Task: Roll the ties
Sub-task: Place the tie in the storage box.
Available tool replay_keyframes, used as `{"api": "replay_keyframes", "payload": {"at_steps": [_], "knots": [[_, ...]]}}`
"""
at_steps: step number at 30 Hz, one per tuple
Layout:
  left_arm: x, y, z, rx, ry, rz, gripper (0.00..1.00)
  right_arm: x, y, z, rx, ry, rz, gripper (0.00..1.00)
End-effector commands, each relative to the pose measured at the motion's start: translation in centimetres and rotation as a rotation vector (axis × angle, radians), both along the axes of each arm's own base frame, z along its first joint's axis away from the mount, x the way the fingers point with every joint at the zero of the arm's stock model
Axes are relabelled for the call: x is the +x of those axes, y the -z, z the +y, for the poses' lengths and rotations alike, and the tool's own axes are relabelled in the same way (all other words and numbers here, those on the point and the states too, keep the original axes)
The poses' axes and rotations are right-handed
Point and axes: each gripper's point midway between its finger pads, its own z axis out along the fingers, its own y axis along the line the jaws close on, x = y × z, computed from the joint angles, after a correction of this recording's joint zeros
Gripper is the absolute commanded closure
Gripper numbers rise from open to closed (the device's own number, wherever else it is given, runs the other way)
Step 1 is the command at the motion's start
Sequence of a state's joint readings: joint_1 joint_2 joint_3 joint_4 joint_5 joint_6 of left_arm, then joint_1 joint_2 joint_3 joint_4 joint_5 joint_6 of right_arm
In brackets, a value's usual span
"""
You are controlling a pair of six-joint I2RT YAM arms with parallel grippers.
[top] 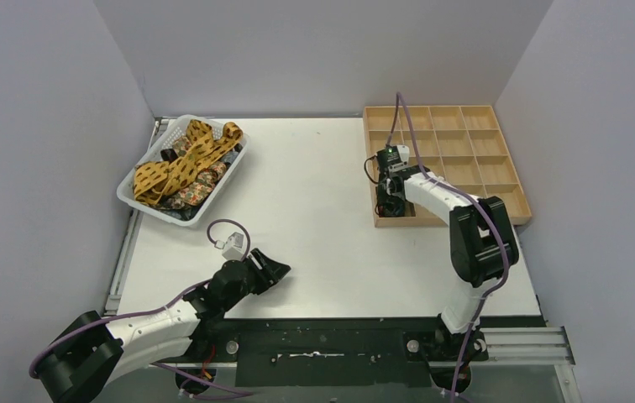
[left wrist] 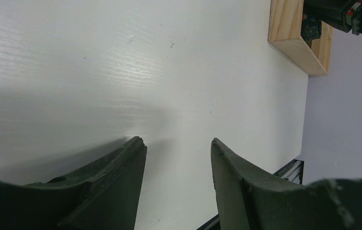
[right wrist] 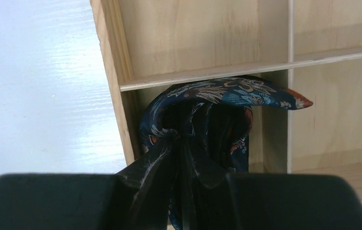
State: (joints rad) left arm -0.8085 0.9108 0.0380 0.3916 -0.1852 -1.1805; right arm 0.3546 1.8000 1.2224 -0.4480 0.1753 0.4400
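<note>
A dark navy floral tie [right wrist: 227, 93] sits curled in the near-left compartment of the wooden tray [right wrist: 193, 38], one pointed end sticking out to the right. My right gripper [right wrist: 188, 139] reaches into that compartment, shut on the tie's fabric. From above, the right gripper [top: 390, 197] hangs over the tray's near-left corner. More ties, mustard-yellow with dark spots [top: 181, 159] and dark patterned ones, are heaped in a white basket [top: 129, 195] at the far left. My left gripper [top: 276, 270] rests low near the table's front; its open fingers [left wrist: 178, 141] hold nothing.
The wooden tray [top: 465, 143] with its grid of compartments stands at the far right. Its corner [left wrist: 294, 45] shows in the left wrist view. Purple cables run along both arms. Grey walls enclose the white table [top: 314, 218] on three sides.
</note>
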Motion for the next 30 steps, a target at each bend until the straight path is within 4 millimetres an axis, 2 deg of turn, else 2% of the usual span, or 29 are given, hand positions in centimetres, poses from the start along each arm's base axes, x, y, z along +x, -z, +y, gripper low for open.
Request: {"api": "replay_keyframes", "payload": {"at_steps": [1,6,8,13,15,21,25,30], "knots": [[0.7,-1.4,-0.5,-0.018,0.007,-0.034,0.50,1.2,-2.0,0.5,-0.021,-0.005,-0.059,0.86],[0.6,-1.2,-0.4,-0.013,0.005,-0.031,0.50,1.4,-6.7,0.1,0.002,-0.005,-0.150,0.69],[0.6,-1.2,-0.4,-0.015,0.005,-0.032,0.50,1.3,-8.3,-0.2,0.017,-0.009,-0.183,0.65],[0.7,-1.3,-0.6,-0.015,0.010,-0.032,0.50,1.9,-10.7,-0.9,0.021,-0.020,-0.237,0.60],[0.8,-1.4,-0.7,-0.015,0.015,-0.033,0.50,2.5,-10.7,-0.8,0.018,-0.043,-0.246,0.59],[0.7,-1.6,-0.9,-0.024,0.022,-0.036,0.50,4.1,-8.4,-0.8,0.034,-0.089,-0.194,0.53],[0.6,-1.5,-0.8,-0.021,0.024,-0.033,0.50,4.8,-7.2,-1.7,0.031,-0.090,-0.166,0.54],[0.6,-1.6,-0.6,-0.028,0.018,-0.035,0.50,4.7,-5.7,-2.8,0.028,-0.098,-0.138,0.55]]}}
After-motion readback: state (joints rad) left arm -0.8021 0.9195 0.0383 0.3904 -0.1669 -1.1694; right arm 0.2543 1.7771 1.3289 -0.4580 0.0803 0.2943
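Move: The rolled tie lies in the storage box's near left cell, right at the right hand: its middle is about 1 cm back, 1 cm to the right and 1 cm below the nearly shut fingers. The empty cell beyond is centred roughly 7 cm ahead and 1 cm right; the empty cell beside the tie is about 9 cm right and 1 cm back, both some 2 cm lower. From the left hand, the tie lies around 20 cm ahead and 23 cm right, near level. Up out of the tie's folds by about 9 cm, the right hand parts its fingers from almost shut to nearly half open, swinging their tips some 10 degrees forward. It then carries on about 3.5 cm forward and 2 cm right, towards the cell's far divider, and sinks again by roughly half its climb, easing part of the tilt back. ##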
